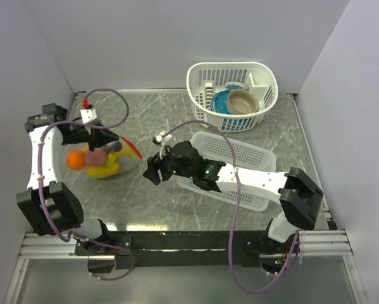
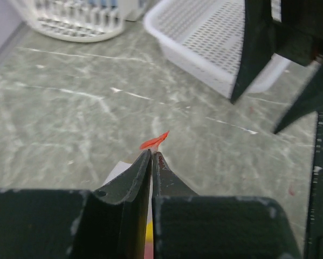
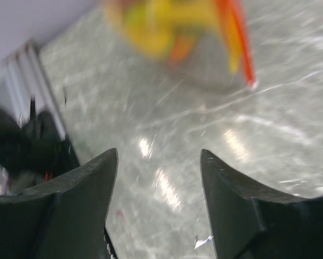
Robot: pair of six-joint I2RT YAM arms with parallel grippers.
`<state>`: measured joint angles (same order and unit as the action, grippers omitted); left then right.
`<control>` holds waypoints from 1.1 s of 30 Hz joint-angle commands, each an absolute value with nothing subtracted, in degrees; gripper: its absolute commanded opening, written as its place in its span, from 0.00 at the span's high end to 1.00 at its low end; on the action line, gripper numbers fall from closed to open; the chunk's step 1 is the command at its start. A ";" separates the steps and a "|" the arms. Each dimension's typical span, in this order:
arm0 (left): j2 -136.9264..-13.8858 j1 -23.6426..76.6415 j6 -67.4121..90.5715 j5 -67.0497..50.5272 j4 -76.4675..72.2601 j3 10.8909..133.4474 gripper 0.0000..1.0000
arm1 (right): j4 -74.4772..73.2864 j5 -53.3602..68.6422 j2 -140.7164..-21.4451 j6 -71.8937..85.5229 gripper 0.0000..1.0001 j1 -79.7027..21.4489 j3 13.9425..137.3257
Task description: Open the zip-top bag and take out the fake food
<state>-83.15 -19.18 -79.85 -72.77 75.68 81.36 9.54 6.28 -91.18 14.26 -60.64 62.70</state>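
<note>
The clear zip-top bag hangs over the left of the table with its red-orange zipper strip on the right side. Fake food shows through it: an orange round fruit, yellow pieces and a dull purple piece. My left gripper is shut on the bag's top edge; in the left wrist view the zipper strip's tip pokes out past the pinched fingertips. My right gripper is open and empty just right of the bag; in the right wrist view the bag is blurred ahead.
A flat white slatted basket lies under my right arm. A rounder white basket at the back holds a blue bowl and a tan bowl. Walls close the left, back and right sides.
</note>
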 commanded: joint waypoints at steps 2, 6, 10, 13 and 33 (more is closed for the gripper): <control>-84.99 -16.35 -81.48 -72.96 78.66 78.49 0.88 | 14.07 -7.90 -90.26 20.91 0.40 -59.86 63.10; -84.47 -16.26 -80.16 -69.44 78.84 75.15 0.82 | 13.45 -10.37 -93.51 24.16 0.46 -57.93 65.65; -82.80 -16.43 -77.36 -67.76 78.75 71.37 0.44 | 10.47 -11.16 -97.28 26.36 0.50 -56.52 68.63; -81.65 -18.36 -73.66 -68.64 78.75 72.59 0.14 | 8.89 -10.02 -99.49 26.46 0.51 -55.81 70.92; -97.55 -39.29 -66.19 -45.10 78.66 67.51 0.01 | 12.31 -2.02 -98.35 26.46 0.59 -55.55 63.55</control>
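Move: The bag of fake food hangs blurred under the nearly shut left fingers, its middle about 8 cm back, 5 cm to their left and some 12 cm below. Its red zip strip is closer in, roughly 4 cm back, 4 cm to the right and 5 cm below. From the open, empty right hand the bag lies about 17 cm left, 5 cm ahead and 5 cm lower; the strip is 8 cm left, 10 cm ahead and about level. The white tray is some 27 cm to that hand's right, 3 cm ahead and 17 cm below. Letting go of the bag's zip end, the left fingers open wide as the hand sinks about 6 cm; it then swings some 15 cm left and drops again, tipping down about 45 degrees and turning counter-clockwise, to hover over the bag's left side. The empty right hand goes some 9 cm forward, turning clockwise, then eases down beside the strip's far end while its fingers partly narrow. ##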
